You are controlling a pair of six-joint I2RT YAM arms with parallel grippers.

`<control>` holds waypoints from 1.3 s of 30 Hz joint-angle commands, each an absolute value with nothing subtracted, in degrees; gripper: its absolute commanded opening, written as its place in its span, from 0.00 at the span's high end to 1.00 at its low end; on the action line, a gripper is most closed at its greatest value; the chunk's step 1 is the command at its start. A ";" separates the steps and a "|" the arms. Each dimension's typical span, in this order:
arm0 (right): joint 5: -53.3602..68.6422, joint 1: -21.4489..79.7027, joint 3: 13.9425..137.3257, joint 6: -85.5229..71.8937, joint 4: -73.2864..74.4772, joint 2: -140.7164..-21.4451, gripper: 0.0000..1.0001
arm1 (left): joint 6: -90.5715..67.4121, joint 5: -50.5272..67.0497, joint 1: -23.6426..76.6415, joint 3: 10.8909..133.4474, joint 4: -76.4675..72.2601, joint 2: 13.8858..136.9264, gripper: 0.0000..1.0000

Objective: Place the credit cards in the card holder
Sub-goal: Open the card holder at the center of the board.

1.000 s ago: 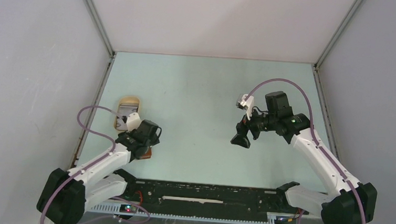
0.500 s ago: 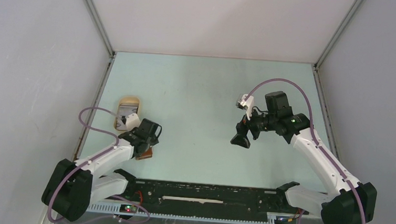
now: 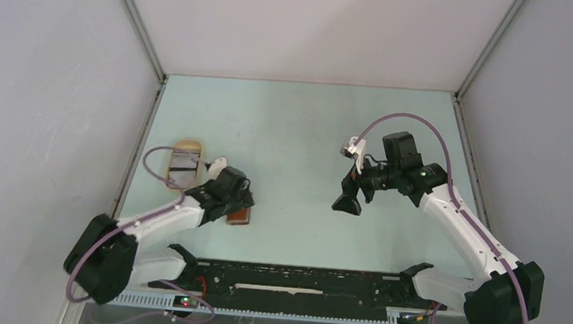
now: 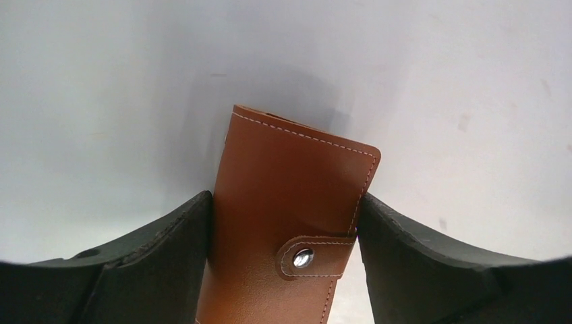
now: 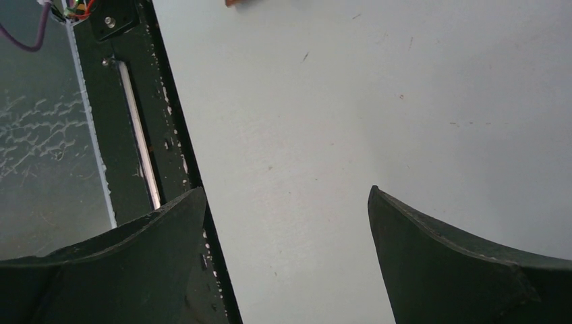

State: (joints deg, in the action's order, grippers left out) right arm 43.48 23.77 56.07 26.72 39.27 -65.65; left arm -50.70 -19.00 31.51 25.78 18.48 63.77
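Observation:
The card holder (image 4: pixel 290 162) is a reddish-brown leather wallet, folded shut, with its snap strap (image 4: pixel 305 256) fastened. My left gripper (image 4: pixel 285 202) is shut on it, a black finger pressing each long edge. From above, the card holder (image 3: pixel 240 217) sticks out under the left gripper (image 3: pixel 237 204) on the table, right of the tray. The credit cards (image 3: pixel 184 161) lie in the beige oval tray (image 3: pixel 187 141), too small to tell apart. My right gripper (image 3: pixel 347 203) hangs open above the table at centre right, with nothing between its fingers (image 5: pixel 148 256).
A black rail (image 3: pixel 298 281) runs along the near edge between the arm bases and also shows in the right wrist view (image 5: pixel 135 121). Grey walls enclose the table on the left, right and back. A purple cable (image 3: pixel 158 157) loops over the tray's left side.
The left arm swung right, away from the tray, carrying the card holder along. Its jaws narrowed onto the holder's edges. The right arm stayed put.

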 commanded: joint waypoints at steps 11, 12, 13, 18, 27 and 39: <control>51.01 21.58 57.31 23.38 39.47 -71.54 0.00 | -53.04 -13.26 49.60 58.79 10.20 97.22 0.23; 51.40 20.77 57.45 23.14 39.62 -71.93 0.00 | -52.82 -13.00 49.91 60.43 10.23 98.75 0.21; 51.68 20.03 57.49 22.98 39.57 -72.05 0.00 | -52.26 -12.33 50.12 61.90 9.89 100.05 0.19; 52.98 16.53 57.44 22.76 39.91 -71.67 0.00 | -48.82 -11.07 50.47 65.80 9.04 102.93 0.06; 53.76 15.33 57.48 27.34 41.39 -69.37 0.00 | -39.29 -11.89 50.45 54.98 -1.11 89.31 0.00; 39.43 29.17 54.65 42.13 34.08 -70.07 0.01 | -32.08 -19.71 50.45 22.56 -19.76 52.05 0.00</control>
State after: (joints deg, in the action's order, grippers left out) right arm 48.40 23.51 53.52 38.24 39.40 -67.48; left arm -35.70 -16.99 50.54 29.63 -10.83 59.37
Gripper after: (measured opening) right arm 0.984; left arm 0.996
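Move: The left hand already has the card holder between its fingers, the holder's middle within about a centimetre behind the hand point. The open spot at the board's centre where it is to go lies some 23 cm to the right and 6 cm ahead, about level or a centimetre lower. The card tray stands about 19 cm to the left and 13 cm ahead. From the right hand, that centre spot is roughly 12 cm left, 6 cm ahead and 17 cm below. Keeping its pinch on the card holder's two long sides, the left hand sweeps it right some 23 cm and a little forward to the board's centre, turning about 25 degrees clockwise. There the fingers open wide and let go, and the empty hand rises about 12 cm, drawing back left off the holder while its fingers tip up towards level. ##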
